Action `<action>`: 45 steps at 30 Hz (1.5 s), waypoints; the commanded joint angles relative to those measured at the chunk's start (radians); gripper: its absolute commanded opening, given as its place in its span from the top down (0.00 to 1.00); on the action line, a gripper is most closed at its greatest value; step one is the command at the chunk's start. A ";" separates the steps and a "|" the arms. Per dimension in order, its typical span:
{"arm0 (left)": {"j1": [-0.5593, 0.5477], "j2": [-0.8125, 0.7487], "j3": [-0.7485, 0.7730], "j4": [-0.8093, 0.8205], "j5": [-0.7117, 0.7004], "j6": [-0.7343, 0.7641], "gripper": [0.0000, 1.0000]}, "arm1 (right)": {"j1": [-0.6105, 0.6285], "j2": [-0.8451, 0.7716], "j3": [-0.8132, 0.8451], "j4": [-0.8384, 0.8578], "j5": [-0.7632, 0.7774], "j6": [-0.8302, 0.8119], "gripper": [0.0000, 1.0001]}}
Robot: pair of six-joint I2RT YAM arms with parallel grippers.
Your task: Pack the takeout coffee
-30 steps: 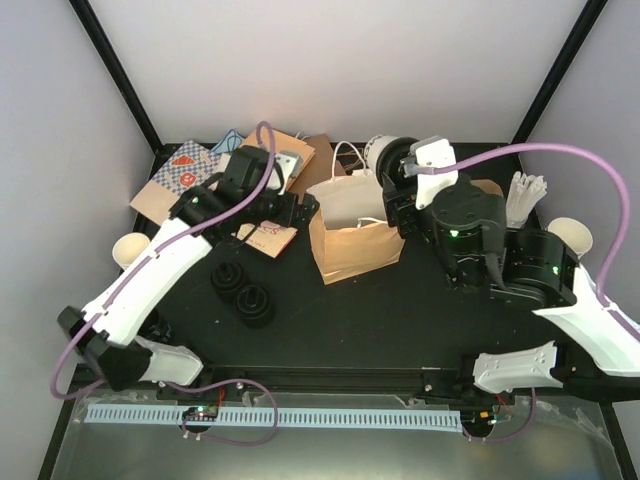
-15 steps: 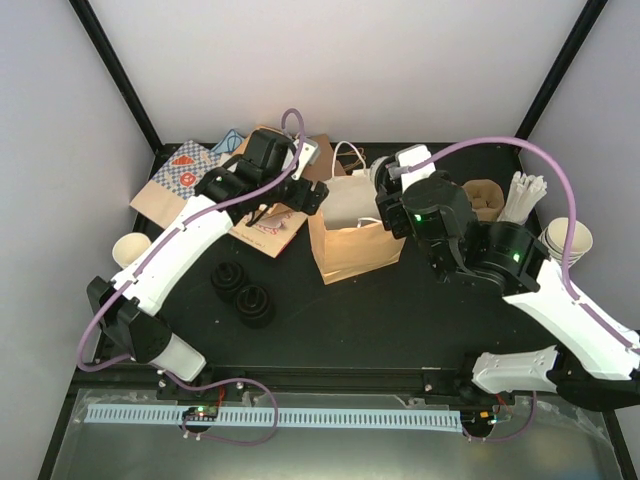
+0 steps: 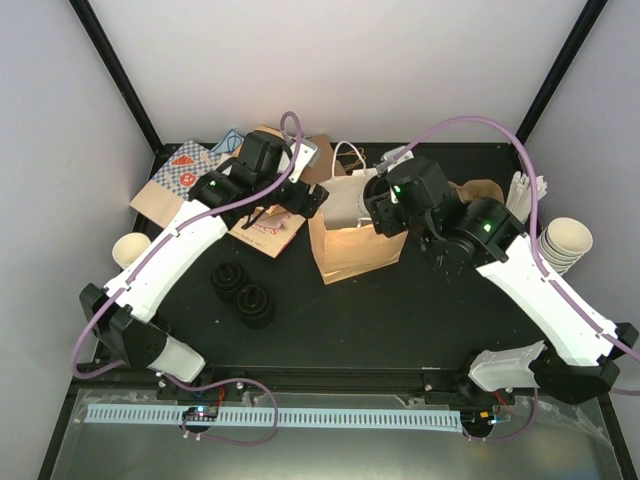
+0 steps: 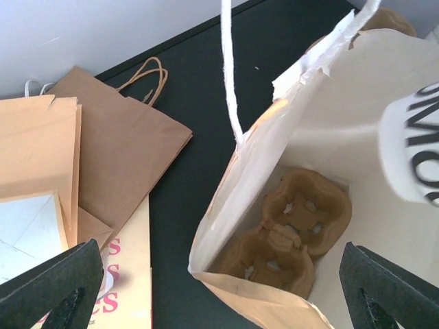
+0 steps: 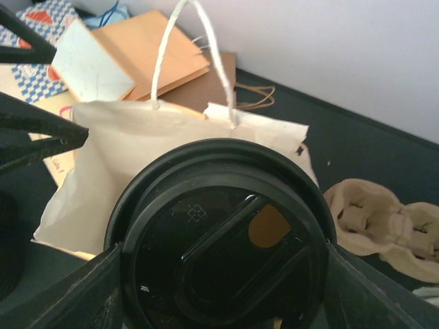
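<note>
A cream takeout coffee cup (image 4: 410,147) with a black lid (image 5: 223,236) hangs over the open mouth of a standing brown paper bag (image 3: 350,250). My right gripper (image 5: 223,277) is shut on the cup, one finger on each side just under the lid. A brown two-cup pulp carrier (image 4: 295,229) lies on the bag's floor, both wells empty. My left gripper (image 3: 305,200) stands open at the bag's left rim, and its fingers (image 4: 51,291) straddle the near corner of the bag (image 4: 274,171) without closing on it.
Flat paper bags (image 3: 200,175) are piled at the back left. Black lids (image 3: 243,290) are stacked left of the bag. Lidless cups stand at the left edge (image 3: 130,250) and the right edge (image 3: 565,240). More pulp carriers (image 5: 384,219) lie right of the bag.
My right arm has swung left and carried the cup from behind the bag's right side to over its mouth. The left gripper has moved back to the bag's left rim.
</note>
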State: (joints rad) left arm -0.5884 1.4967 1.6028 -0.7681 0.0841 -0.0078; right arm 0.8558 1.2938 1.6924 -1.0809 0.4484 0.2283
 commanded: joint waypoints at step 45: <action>-0.214 0.096 0.144 -0.098 -0.122 0.200 0.47 | -0.011 -0.176 -0.169 -0.118 -0.269 0.017 0.36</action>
State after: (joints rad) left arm -0.7937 1.5681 1.6878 -0.8375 -0.0097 0.1673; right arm 0.8501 1.1301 1.5402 -1.2285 0.1978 0.2489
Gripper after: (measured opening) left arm 0.604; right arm 0.738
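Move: The right hand holds the lidded cup over the paper bag's mouth. The cup tray in the bag's bottom lies some 30 cm below that hand, about 2 cm back and 3 cm to its left; a spare cup tray stands outside, roughly 11 cm ahead and 18 cm right. For the open left hand, the bag's far rim with its handle is about 6 cm right, 3 cm ahead and 3 cm lower, and flat brown bags lie some 12 cm straight ahead, 30 cm below. Keeping its grip on the cup's black lid, the right hand carries the cup back towards the near side of the bag's mouth by about 6 cm while lowering it 4 to 5 cm, its fingers tipping some 15 degrees more steeply down. The left hand first rises slightly and draws back, then goes right and back to the bag's far rim, some 7 cm in all, rolling a little and starting to close its wide-open fingers around the rim beside the white handle. ##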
